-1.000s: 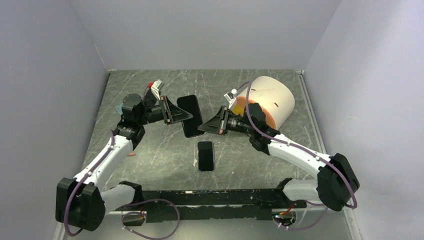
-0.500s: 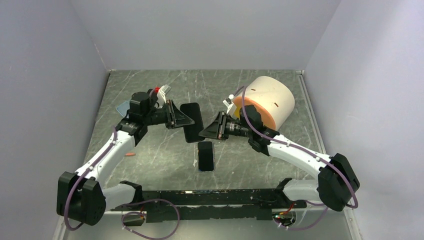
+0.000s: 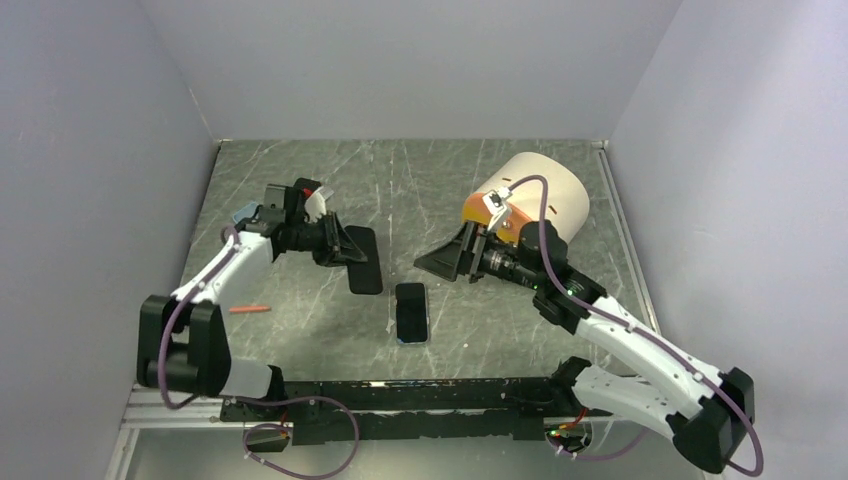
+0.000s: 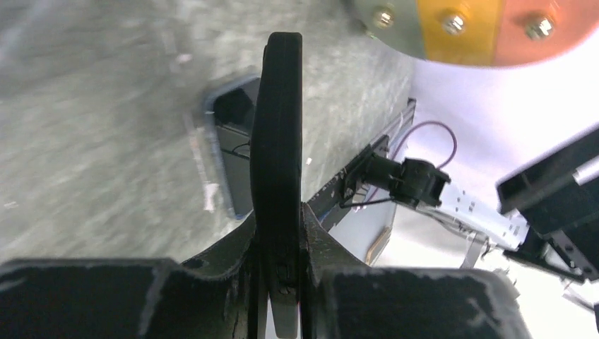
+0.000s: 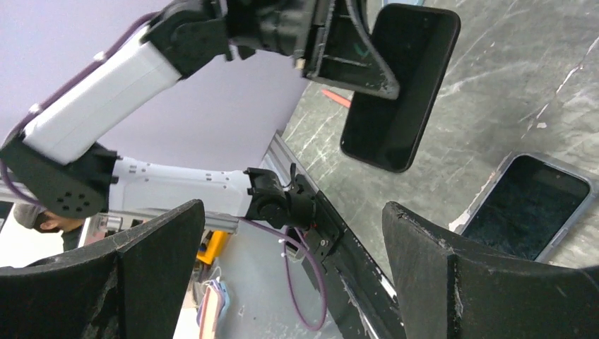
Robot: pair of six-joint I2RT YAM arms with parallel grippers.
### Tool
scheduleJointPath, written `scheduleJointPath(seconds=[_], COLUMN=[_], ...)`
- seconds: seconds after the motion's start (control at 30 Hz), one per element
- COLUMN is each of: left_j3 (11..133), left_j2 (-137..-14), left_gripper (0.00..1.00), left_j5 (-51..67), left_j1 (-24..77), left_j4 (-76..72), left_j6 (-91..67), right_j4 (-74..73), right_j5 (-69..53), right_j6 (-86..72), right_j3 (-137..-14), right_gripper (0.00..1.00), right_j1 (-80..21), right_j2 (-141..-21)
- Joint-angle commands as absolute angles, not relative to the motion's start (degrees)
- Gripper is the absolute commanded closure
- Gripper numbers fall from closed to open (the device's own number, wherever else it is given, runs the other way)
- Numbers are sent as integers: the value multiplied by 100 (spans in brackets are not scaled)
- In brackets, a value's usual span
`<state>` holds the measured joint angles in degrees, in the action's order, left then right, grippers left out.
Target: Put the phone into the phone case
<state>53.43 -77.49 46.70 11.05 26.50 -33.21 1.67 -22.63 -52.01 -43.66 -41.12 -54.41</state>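
Observation:
A black phone (image 3: 365, 265) is clamped edge-on in my left gripper (image 3: 345, 248), left of the table's centre; in the left wrist view the phone (image 4: 277, 127) stands up between the shut jaws of that gripper (image 4: 277, 219). The phone case (image 3: 411, 312), dark with a pale bluish rim, lies flat on the table just right of and nearer than the phone. My right gripper (image 3: 432, 262) hangs open and empty, to the right of both. In the right wrist view the right gripper (image 5: 291, 212) is spread wide, with the phone (image 5: 399, 92) and the phone case (image 5: 526, 208) beyond it.
A large cream cylinder (image 3: 540, 190) with an orange face lies at the back right, behind the right arm. A small red stick (image 3: 248, 309) lies on the table by the left arm. A black rail (image 3: 400, 390) runs along the near edge.
My right gripper has let go of the phone, opened wide and drawn back to the right. The left gripper has carried the phone left and lower.

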Motion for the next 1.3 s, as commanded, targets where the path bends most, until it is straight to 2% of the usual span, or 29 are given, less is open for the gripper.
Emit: scheduleJointPath(seconds=[0.0, 0.33, 0.73, 0.87, 0.93, 1.0, 1.27], left_j3=[5334, 6020, 6032, 6147, 6189, 6183, 6172], left_j2=[-8244, -9535, -10463, -10514, -10515, -10520, -10315], left_gripper=[93, 89, 85, 76, 64, 56, 41], left_j5=[5163, 4909, 4985, 4667, 4393, 4210, 3547], left_j1=[459, 516, 1151, 1163, 1169, 1161, 1165], left_j4=[3108, 3352, 3007, 3225, 3376, 3465, 3719], left_j6=[-2721, -2292, -2399, -2316, -2271, -2267, -2346], right_j4=[147, -259, -338, -316, -266, -229, -709], right_j5=[-1973, -1969, -1878, -1861, -1819, -1791, -1687], right_j6=[-5084, -4702, -4361, -4386, -4432, -4487, -4180], right_j3=[-4100, -4182, -4401, -4470, -4408, -4351, -4663], right_gripper=[1, 1, 1, 1, 1, 1, 1], right_j1=[-4141, -4140, -4140, -4140, -4144, -4145, -4141], right_j2=[-4858, -4393, -4533, -4657, -4650, -4633, -4770])
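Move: The left hand still holds the black-cased phone in the air; its resting spot on the table lies about 15 cm below, roughly 2 cm back and 2 cm right of the hand. The clear-cased phone lies some 12 cm right and 9 cm back, about 15 cm down. From the open, empty right hand that resting spot is about 19 cm left, 5 cm ahead and 27 cm below. The left hand lowers the black-cased phone about 14 cm to the table, turning some 25 degrees, then opens. ##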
